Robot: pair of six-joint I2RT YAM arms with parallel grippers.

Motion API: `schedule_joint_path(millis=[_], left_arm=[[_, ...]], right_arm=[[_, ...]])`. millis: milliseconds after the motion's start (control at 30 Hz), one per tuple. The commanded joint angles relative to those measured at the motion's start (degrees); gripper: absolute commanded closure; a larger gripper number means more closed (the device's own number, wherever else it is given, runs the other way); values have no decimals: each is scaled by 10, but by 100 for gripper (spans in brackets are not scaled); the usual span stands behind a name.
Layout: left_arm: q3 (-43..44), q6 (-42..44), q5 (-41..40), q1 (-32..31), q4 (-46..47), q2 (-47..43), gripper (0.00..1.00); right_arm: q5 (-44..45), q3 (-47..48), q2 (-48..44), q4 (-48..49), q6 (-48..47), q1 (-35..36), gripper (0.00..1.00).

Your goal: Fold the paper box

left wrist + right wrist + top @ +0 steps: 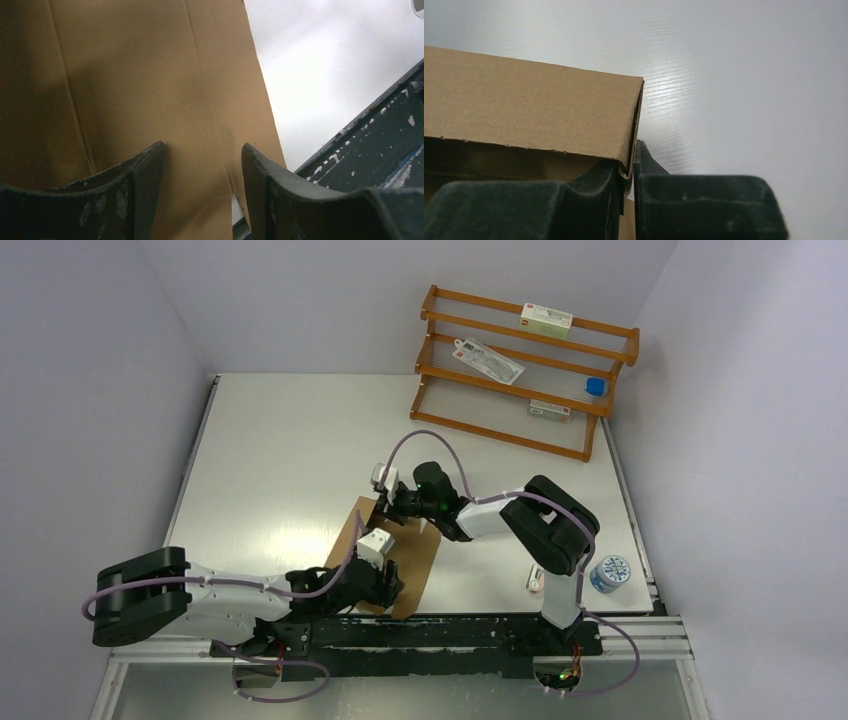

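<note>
The paper box (421, 558) is a plain brown cardboard sheet lying near the table's front edge, between the two arms. My left gripper (384, 584) hovers over its near end. In the left wrist view its jaws stand open just above the flat brown panel (150, 75), and nothing is between the left gripper (202, 147) fingertips. My right gripper (389, 507) is at the sheet's far end. In the right wrist view a flap of the paper box (524, 110) stands raised, and the right gripper (631, 161) is shut on that flap's corner edge.
A wooden rack (520, 370) with small cartons stands at the back right. A small white carton (535, 580) and a round blue-white lid (610, 572) lie by the right arm's base. A black rail (450, 632) runs along the near edge, also in the left wrist view (380, 135).
</note>
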Motion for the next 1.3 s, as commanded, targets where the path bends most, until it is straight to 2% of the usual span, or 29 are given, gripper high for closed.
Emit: schedule_joint_path(millis=[0, 167, 400, 600, 667, 800, 867, 1000, 1067, 1267], left_arm=[[-1, 1, 22, -4, -19, -32, 37], [34, 16, 31, -4, -95, -105, 32], [135, 39, 45, -4, -227, -194, 23], [234, 34, -77, -2, -365, -250, 16], [260, 24, -133, 3, -417, -256, 9], [279, 27, -153, 47, -449, -253, 4], [279, 38, -122, 91, -441, -244, 3], [260, 65, 27, 230, -383, -208, 3], [255, 73, 93, 279, -356, -177, 3], [269, 89, 222, 340, -285, -67, 3]], right_arm=[[37, -17, -16, 43, -8, 6, 93], [44, -31, -25, 37, -15, 5, 96], [50, -44, -35, 45, -15, 6, 97], [57, -54, -38, 47, -15, 6, 97], [58, -58, -40, 53, -11, 7, 97], [63, -65, -42, 60, -7, 10, 96], [71, -71, -43, 63, -8, 12, 96], [82, -82, -48, 72, -6, 13, 96], [87, -88, -50, 77, -3, 14, 96], [95, -104, -53, 103, 12, 16, 97]])
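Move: The folded box wall is aimed at: its middle lies about 12 cm ahead of the left hand, 8 cm to its left and about level in height. The wall's far corner, some 16 cm ahead of the left hand, 4 cm left and 3 cm higher, is already between the right fingers. The bottom panel's middle is about 5 cm ahead of the left hand and 3 cm lower. Raise the left gripper steeply off the bottom panel, some 20 cm, opening it wide; then swing it forward and left, turning about 20 degrees counter-clockwise, and come down 7 cm to hover astride the folded wall beside the right gripper. Keep the right fingers pinched on the far corner, easing it about 2.5 cm right with a slight clockwise turn. ##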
